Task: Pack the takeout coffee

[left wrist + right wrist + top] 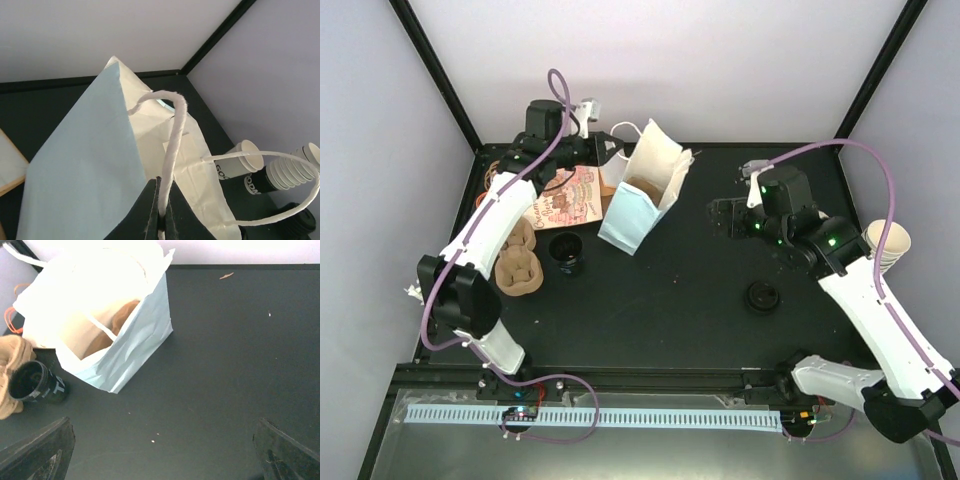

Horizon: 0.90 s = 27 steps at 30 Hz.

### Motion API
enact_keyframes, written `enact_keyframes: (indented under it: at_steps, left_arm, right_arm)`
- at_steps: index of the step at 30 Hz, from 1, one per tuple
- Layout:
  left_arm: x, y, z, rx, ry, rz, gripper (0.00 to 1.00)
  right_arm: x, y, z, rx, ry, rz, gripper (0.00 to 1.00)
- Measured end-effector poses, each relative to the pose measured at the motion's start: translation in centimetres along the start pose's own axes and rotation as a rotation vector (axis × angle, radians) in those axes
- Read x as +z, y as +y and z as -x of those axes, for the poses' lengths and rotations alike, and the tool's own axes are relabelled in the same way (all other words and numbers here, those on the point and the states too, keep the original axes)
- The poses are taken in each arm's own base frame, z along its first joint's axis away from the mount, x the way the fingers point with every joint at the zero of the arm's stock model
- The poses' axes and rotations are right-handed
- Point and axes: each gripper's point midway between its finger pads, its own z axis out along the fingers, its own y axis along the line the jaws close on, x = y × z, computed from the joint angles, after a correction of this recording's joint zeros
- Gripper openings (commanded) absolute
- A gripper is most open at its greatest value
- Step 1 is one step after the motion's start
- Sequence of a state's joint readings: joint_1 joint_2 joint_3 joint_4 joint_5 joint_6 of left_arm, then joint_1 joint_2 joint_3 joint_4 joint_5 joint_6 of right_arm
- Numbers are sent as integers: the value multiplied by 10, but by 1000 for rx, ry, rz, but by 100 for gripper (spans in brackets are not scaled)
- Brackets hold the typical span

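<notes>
The takeout coffee (762, 296) shows as a black disc standing on the dark table, nearer the arm bases than my right gripper (725, 215). That gripper hangs wide open over bare table (162, 450), holding nothing, and its wrist view does not show the coffee. A light blue paper bag (645, 190) with a cream inside stands open at the back centre. My left gripper (610, 150) is beside its left rim, shut (161, 200) on the bag's white cord handle (172, 135). Something brown (120, 322) lies inside the bag.
A lidless black cup (565, 250) sits left of the bag, by a brown pulp carrier (520, 260) and a pink printed card (570, 200). Stacked cream cups (890, 240) rest by the right wall, near a second, shorter stack. Black frame posts edge the table.
</notes>
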<state>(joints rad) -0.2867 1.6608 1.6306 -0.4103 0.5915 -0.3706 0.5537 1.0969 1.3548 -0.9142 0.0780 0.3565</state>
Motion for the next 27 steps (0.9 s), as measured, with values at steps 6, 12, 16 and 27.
enact_keyframes:
  at_steps: [6,12,16,27]
  left_arm:
    - [-11,13,9,-2,-30,35,5]
    - [-12,21,7,-5,-27,51,26]
    - [-14,22,6,3,-24,56,38]
    - [-52,13,34,56,-104,80,54]
  right_arm:
    - [-3,12,29,73,-17,22,100]
    - [-2,29,33,131,-8,112,100]
    - [-5,39,40,156,-28,170,100]
    - [3,58,44,177,-13,266,99]
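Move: From the left hand, shut on the paper bag's left handle, the bag's middle is about 6 cm to the right, 2 cm ahead and 15 cm below. The printed paper sheet lies roughly 14 cm left and 8 cm ahead of that hand; the black cup stands some 13 cm left and 10 cm back. From the open right hand the bag is about 16 cm ahead, 18 cm to the left and 15 cm below. Easing the bag's handle a further 2–3 cm left, the left hand then opens its fingers to about half, lets the handle go and backs away up and to the left of the bag, about 5 cm left in all. Meanwhile the open, empty right hand rises some 4 cm and moves about 5 cm left towards the bag, rolling its left side up by about 15 degrees. ##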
